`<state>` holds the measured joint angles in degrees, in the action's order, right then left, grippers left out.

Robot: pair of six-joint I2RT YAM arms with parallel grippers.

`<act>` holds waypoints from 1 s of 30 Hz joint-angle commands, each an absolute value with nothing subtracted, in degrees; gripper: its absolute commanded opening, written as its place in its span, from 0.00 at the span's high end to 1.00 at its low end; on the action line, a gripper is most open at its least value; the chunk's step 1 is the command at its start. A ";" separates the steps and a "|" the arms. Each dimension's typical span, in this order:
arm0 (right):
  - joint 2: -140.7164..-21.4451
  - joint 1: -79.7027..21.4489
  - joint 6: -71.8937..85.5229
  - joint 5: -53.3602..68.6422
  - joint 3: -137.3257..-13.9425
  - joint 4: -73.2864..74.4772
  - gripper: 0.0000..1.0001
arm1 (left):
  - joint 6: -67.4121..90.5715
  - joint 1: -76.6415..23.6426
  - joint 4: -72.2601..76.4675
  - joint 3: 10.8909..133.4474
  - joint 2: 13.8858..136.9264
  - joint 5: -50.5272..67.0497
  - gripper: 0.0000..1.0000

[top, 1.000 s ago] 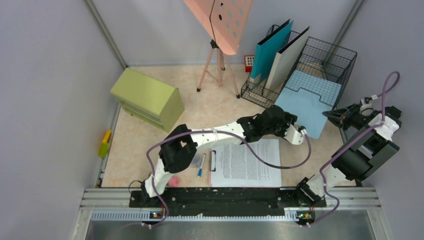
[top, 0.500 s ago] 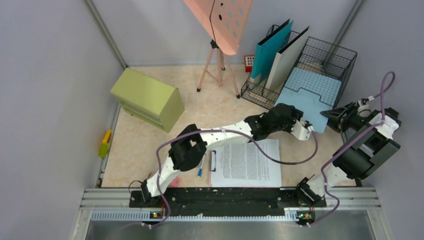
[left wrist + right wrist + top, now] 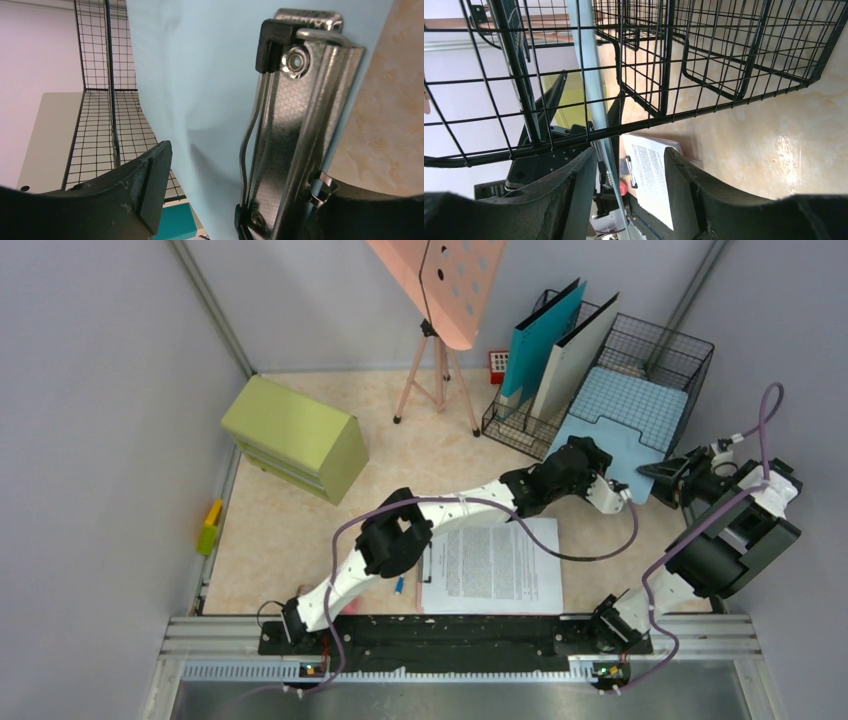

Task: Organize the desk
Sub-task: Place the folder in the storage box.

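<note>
On the beige marbled desk [image 3: 290, 520], a light blue clipboard [image 3: 625, 425] lies tilted, its far part resting in the black wire basket [image 3: 690, 350]. My left gripper [image 3: 618, 492] is at its near edge. In the left wrist view my left gripper [image 3: 240, 190] is open and straddles the board [image 3: 200, 90] beside its metal clip [image 3: 295, 125]; the left finger [image 3: 145, 185] stands apart from it. My right gripper [image 3: 655, 472] is at the board's right corner. Its wrist view shows my right gripper [image 3: 629, 170] open, with the board's thin edge [image 3: 596, 115] running between the fingers.
A clipboard with printed sheets [image 3: 490, 565] lies near the front edge, a blue pen [image 3: 399, 585] to its left. A green drawer cabinet [image 3: 295, 435] stands at the left and a pink stand [image 3: 445, 280] at the back. Teal [image 3: 540, 335] and grey [image 3: 575, 355] folders stand in the wire rack.
The right gripper has opened and let go of the blue clipboard. The left arm has reached further right and its jaws have widened. The board has slid further into the basket.
</note>
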<state>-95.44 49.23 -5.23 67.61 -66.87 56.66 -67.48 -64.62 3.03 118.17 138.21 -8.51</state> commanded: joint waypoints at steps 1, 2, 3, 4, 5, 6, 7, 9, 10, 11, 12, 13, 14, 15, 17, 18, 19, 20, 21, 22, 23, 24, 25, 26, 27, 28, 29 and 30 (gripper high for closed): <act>-96.15 48.87 -8.77 69.83 -69.64 59.07 0.48 | -69.70 -63.92 8.61 121.88 138.26 -10.17 0.28; -96.15 48.80 -8.79 69.98 -69.62 59.08 0.48 | -69.66 -63.86 8.84 121.92 138.12 -10.27 0.27; -96.27 48.72 -8.78 70.23 -69.59 58.99 0.48 | -69.84 -63.84 9.07 121.72 137.96 -10.34 0.27; -96.32 48.63 -8.79 70.41 -69.61 58.98 0.50 | -69.92 -63.81 9.56 121.57 137.82 -10.58 0.27; -96.39 48.46 -8.59 70.69 -69.59 58.86 0.53 | -70.07 -63.81 9.65 121.60 137.71 -10.70 0.27; -96.52 48.31 -8.30 70.98 -69.51 58.69 0.58 | -70.12 -63.81 10.04 121.48 137.54 -11.03 0.27; -96.65 48.13 -7.89 71.07 -69.40 58.44 0.61 | -70.06 -63.81 10.32 121.39 137.28 -11.39 0.27; -96.65 47.99 -6.25 70.48 -69.21 57.04 0.66 | -69.79 -63.81 10.97 119.89 136.23 -11.61 0.27; -96.53 47.91 -4.60 69.76 -68.87 55.11 0.68 | -69.71 -63.81 11.52 118.61 135.11 -11.53 0.27; -96.32 47.98 -2.95 69.10 -68.41 53.26 0.70 | -69.70 -63.81 12.60 117.00 133.58 -11.47 0.27; -96.04 47.97 -0.96 68.51 -67.78 50.95 0.71 | -69.55 -63.81 13.14 115.52 132.54 -11.32 0.27; -95.86 47.96 2.24 68.27 -67.16 48.50 0.72 | -69.57 -63.81 13.61 114.12 131.48 -11.11 0.27; -95.86 47.91 4.39 68.08 -66.62 46.49 0.74 | -69.60 -63.87 14.50 112.56 130.45 -10.88 0.27; -95.93 47.90 6.06 67.69 -66.13 44.67 0.76 | -69.94 -63.85 14.99 111.24 129.63 -10.79 0.27; -96.29 47.90 7.51 66.24 -65.80 42.93 0.79 | -70.20 -63.85 17.09 109.16 128.39 -10.89 0.27; -96.63 47.90 7.77 65.66 -65.55 42.62 0.79 | -70.22 -63.81 17.40 108.62 127.80 -10.88 0.27; -97.05 47.90 7.88 65.41 -65.21 42.36 0.80 | -70.08 -63.81 17.91 107.94 127.38 -10.83 0.27; -97.40 47.90 7.90 65.21 -64.89 42.21 0.80 | -70.16 -63.81 18.18 107.55 126.94 -10.67 0.27; -97.80 47.89 7.86 64.85 -64.60 42.11 0.80 | -70.55 -63.81 18.98 107.23 126.72 -10.64 0.27; -98.05 47.90 7.78 64.40 -64.46 42.00 0.80 | -70.79 -63.81 19.71 107.15 126.66 -10.62 0.27; -98.37 47.90 7.58 63.87 -64.35 42.01 0.80 | -71.02 -63.81 19.82 107.33 126.68 -10.57 0.27; -98.67 47.90 7.45 63.39 -64.23 41.97 0.80 | -71.28 -63.83 20.22 107.54 126.75 -10.63 0.27; -98.83 47.83 7.37 62.90 -63.97 41.94 0.80 | -71.71 -63.81 20.58 107.72 126.93 -10.63 0.27; -99.06 47.82 7.34 62.61 -63.84 41.86 0.80 | -72.16 -63.82 21.12 107.68 127.10 -10.51 0.27; -99.19 47.75 7.23 61.83 -63.80 41.92 0.80 | -72.39 -63.85 21.64 107.92 127.20 -10.59 0.27; -99.42 47.66 7.02 61.19 -63.80 41.96 0.80 | -72.41 -63.83 21.60 108.26 127.37 -10.61 0.27; -99.73 47.64 6.95 60.38 -63.85 42.08 0.80 | -72.41 -63.81 21.63 108.50 127.57 -10.74 0.27; -99.87 47.64 6.78 59.81 -63.86 42.09 0.80 | -72.26 -63.84 21.76 108.76 127.81 -10.82 0.27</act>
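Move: The folder already lies partly in the storage box's right-hand bay. Its middle is about 6 cm ahead of the left hand and 4 cm to its right, a little lower, with the clip about 2 cm back and 3 cm to that hand's right. From the right hand the folder's middle is roughly 8 cm ahead and 7 cm left, near level, and the middle of the bay about 15 cm ahead and 3 cm left. The standing cream folder is some 23 cm ahead and 16 cm left of it. Up and then left in small steps, the left hand first nudges forward about 1 cm, then draws some 2 cm left and rises to nearly 3 cm above its start, wide-open fingers still straddling the clip end and seeming to raise it. The right hand shuts its half-open fingers most of the way on the folder's edge outside the wire wall and edges about 1.5 cm forward, rolling slightly. ##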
